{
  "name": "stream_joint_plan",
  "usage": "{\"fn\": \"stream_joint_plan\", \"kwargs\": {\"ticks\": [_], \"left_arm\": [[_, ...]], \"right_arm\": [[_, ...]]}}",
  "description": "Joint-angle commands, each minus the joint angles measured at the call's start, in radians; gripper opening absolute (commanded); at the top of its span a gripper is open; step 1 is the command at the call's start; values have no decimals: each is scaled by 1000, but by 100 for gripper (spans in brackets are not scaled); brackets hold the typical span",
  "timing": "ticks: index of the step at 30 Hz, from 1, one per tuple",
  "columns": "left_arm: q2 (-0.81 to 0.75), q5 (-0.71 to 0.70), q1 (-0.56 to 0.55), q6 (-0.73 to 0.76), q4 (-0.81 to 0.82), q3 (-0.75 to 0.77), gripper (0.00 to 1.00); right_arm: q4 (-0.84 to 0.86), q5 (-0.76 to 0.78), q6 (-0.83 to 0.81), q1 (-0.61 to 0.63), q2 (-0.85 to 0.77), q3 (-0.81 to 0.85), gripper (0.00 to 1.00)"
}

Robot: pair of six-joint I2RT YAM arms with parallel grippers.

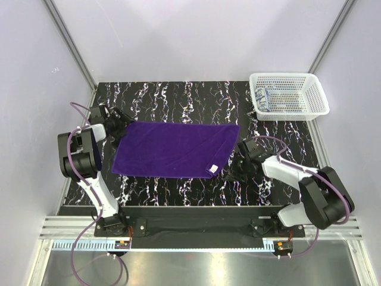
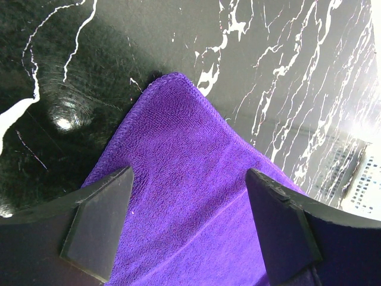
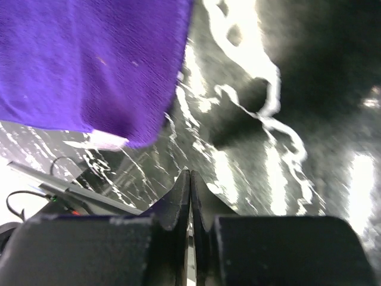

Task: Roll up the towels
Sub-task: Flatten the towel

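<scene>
The purple towel [image 1: 175, 149] lies spread flat on the black marbled table. My left gripper [image 1: 122, 126] is open at its far left corner, and in the left wrist view its two fingers [image 2: 101, 220] stand wide apart over the cloth [image 2: 190, 149], holding nothing. My right gripper [image 1: 234, 164] is shut and empty just off the towel's right edge. In the right wrist view its fingertips [image 3: 189, 174] are pressed together over bare table, below the towel's near right corner [image 3: 89, 59] with its white label [image 3: 107, 141]. The patterned towel [image 1: 265, 98] lies in the basket.
A white mesh basket [image 1: 297, 76] stands at the far right corner of the table. Pale walls and metal frame posts enclose the back and sides. The arm bases sit on a rail along the near edge.
</scene>
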Motion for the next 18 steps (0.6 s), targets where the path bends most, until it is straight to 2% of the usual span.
{"fn": "stream_joint_plan", "kwargs": {"ticks": [1,2,4,5,6,7,11,18], "left_arm": [[-11,-33,-7,23,32,9,82],[-15,-33,-7,23,32,9,82],[-29,-28,-11,19,32,8,82],[-41,-27,-11,19,32,9,82],[-46,-27,-13,19,31,8,82],[-52,-27,-14,19,31,6,82],[-74,-20,-14,18,27,-1,83],[-84,-16,-14,21,24,-11,83]], "right_arm": [[-76,83,-7,8,-76,-10,6],[-75,79,-4,8,-89,-13,7],[-43,65,7,7,-116,-18,20],[-40,68,18,8,-124,-16,32],[-34,74,25,8,-125,-10,52],[-23,82,30,7,-122,-9,57],[78,73,51,7,-14,-16,63],[226,57,85,7,129,-12,59]]}}
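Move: The towel's near right corner, bunched and with a white tag on it, lies about 4 cm to the right hand's left, 3 cm ahead and 2 cm below; the tag is some 2 cm farther left. The far right corner is about 21 cm ahead and 5 cm right. From the left hand, the near right corner is roughly 36 cm right and 21 cm back; the far left corner is only 4 cm ahead. Up by about 1.5 cm and a touch back and right, the right hand springs its nearly shut fingers well open, then dips again and swings some 3 cm forward and 2 cm left, low over the table, bringing the open fingers astride the near right corner beside the tag. The left hand, still wide open, lifts off the towel's far left corner by about 1 cm. ##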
